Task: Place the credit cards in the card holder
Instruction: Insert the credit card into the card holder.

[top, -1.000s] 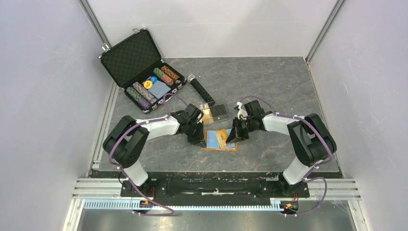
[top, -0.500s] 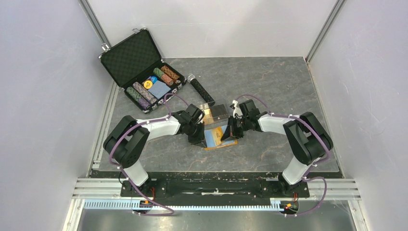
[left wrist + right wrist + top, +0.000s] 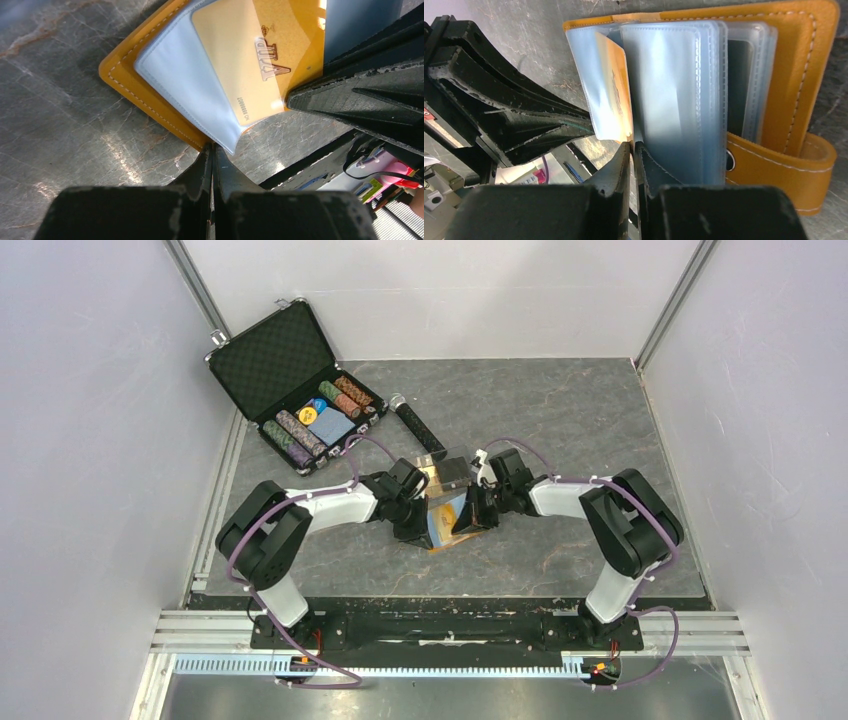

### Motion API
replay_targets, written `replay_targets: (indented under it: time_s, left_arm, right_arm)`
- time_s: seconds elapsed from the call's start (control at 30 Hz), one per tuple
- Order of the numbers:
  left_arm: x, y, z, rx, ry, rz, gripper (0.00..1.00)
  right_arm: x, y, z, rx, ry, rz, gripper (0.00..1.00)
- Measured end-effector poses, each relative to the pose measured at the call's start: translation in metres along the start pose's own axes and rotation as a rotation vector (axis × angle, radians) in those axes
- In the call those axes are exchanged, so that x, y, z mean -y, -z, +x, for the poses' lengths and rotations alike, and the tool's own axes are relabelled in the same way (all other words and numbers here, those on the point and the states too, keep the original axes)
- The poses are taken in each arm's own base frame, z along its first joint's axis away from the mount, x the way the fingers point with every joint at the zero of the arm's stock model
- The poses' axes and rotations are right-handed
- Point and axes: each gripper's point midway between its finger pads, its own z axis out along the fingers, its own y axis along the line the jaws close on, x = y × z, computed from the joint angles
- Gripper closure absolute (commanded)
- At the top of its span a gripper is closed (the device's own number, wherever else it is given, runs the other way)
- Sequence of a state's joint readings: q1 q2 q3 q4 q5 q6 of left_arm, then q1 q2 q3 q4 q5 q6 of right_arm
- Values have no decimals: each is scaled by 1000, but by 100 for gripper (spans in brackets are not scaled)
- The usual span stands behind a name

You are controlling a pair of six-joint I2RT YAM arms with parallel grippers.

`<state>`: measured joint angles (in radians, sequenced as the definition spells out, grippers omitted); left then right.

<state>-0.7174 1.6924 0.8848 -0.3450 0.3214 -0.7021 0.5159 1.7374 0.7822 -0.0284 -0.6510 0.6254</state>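
The orange card holder (image 3: 447,524) stands partly folded up between both grippers, its light blue sleeves fanned out (image 3: 674,95). A gold credit card (image 3: 250,60) marked VIP sits partway inside one sleeve. My right gripper (image 3: 633,144) is shut on that card's (image 3: 619,95) lower edge, with only a hairline gap between the tips. My left gripper (image 3: 212,147) is shut, pinching the holder's (image 3: 150,95) near edge beside a sleeve corner. In the top view the left gripper (image 3: 418,528) and right gripper (image 3: 470,517) nearly face each other. A black card (image 3: 739,85) shows inside a rear sleeve.
A small clear box (image 3: 447,470) with gold and black cards lies just behind the holder. A black rod (image 3: 418,427) lies further back. The open black chip case (image 3: 300,390) stands at the back left. Metal rails border the grey mat's left and right sides.
The right gripper has moved left with the gold card, toward the left gripper. The holder has folded up from lying flat and open. The left arm has barely moved.
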Motion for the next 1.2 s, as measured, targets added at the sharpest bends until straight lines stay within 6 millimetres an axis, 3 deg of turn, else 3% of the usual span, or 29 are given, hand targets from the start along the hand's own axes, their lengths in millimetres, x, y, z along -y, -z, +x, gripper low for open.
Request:
replay_targets:
  time_s: [0.1,0.23,0.73,1.2]
  left_arm:
    - [1,0,1,-1,-3,0,97]
    - [1,0,1,-1,-4,1,97]
    - [9,-3,-2,5,-22,8,97]
    - [5,-1,-8,20,-10,-15,97]
  right_arm:
    - [0,-2,0,0,6,-1,78]
    - [1,-4,4,-16,14,7,72]
    - [-3,11,10,-89,103,133,36]
    - [4,24,-3,-85,219,233,17]
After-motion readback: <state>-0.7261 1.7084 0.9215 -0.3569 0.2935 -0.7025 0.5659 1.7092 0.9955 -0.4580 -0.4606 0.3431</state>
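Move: The card, half in the holder's left-hand pocket, has its near edge at the right fingertips, its middle about 3 cm ahead of that hand and 1 cm left, at roughly tip height. The holder's middle is some 3 cm ahead and 2 cm right of the right hand, and the clear sleeve of remaining cards about 13 cm ahead and 2 cm left. From the left hand, which is at the holder's near left corner, the card lies around 6 cm ahead and 4 cm right. The right hand opens its nearly shut fingers wide at the card's near edge, shifting about 2 cm to its right and rising a little over 1 cm as the fingers tip some 15 degrees more steeply down and the hand turns slightly counter-clockwise, which leaves one finger against the card's exposed right edge and the other over bare table. The left hand keeps its fingers shut and creeps about a centimetre right, then slightly forward, its tips no longer meeting the holder's corner at the end. ##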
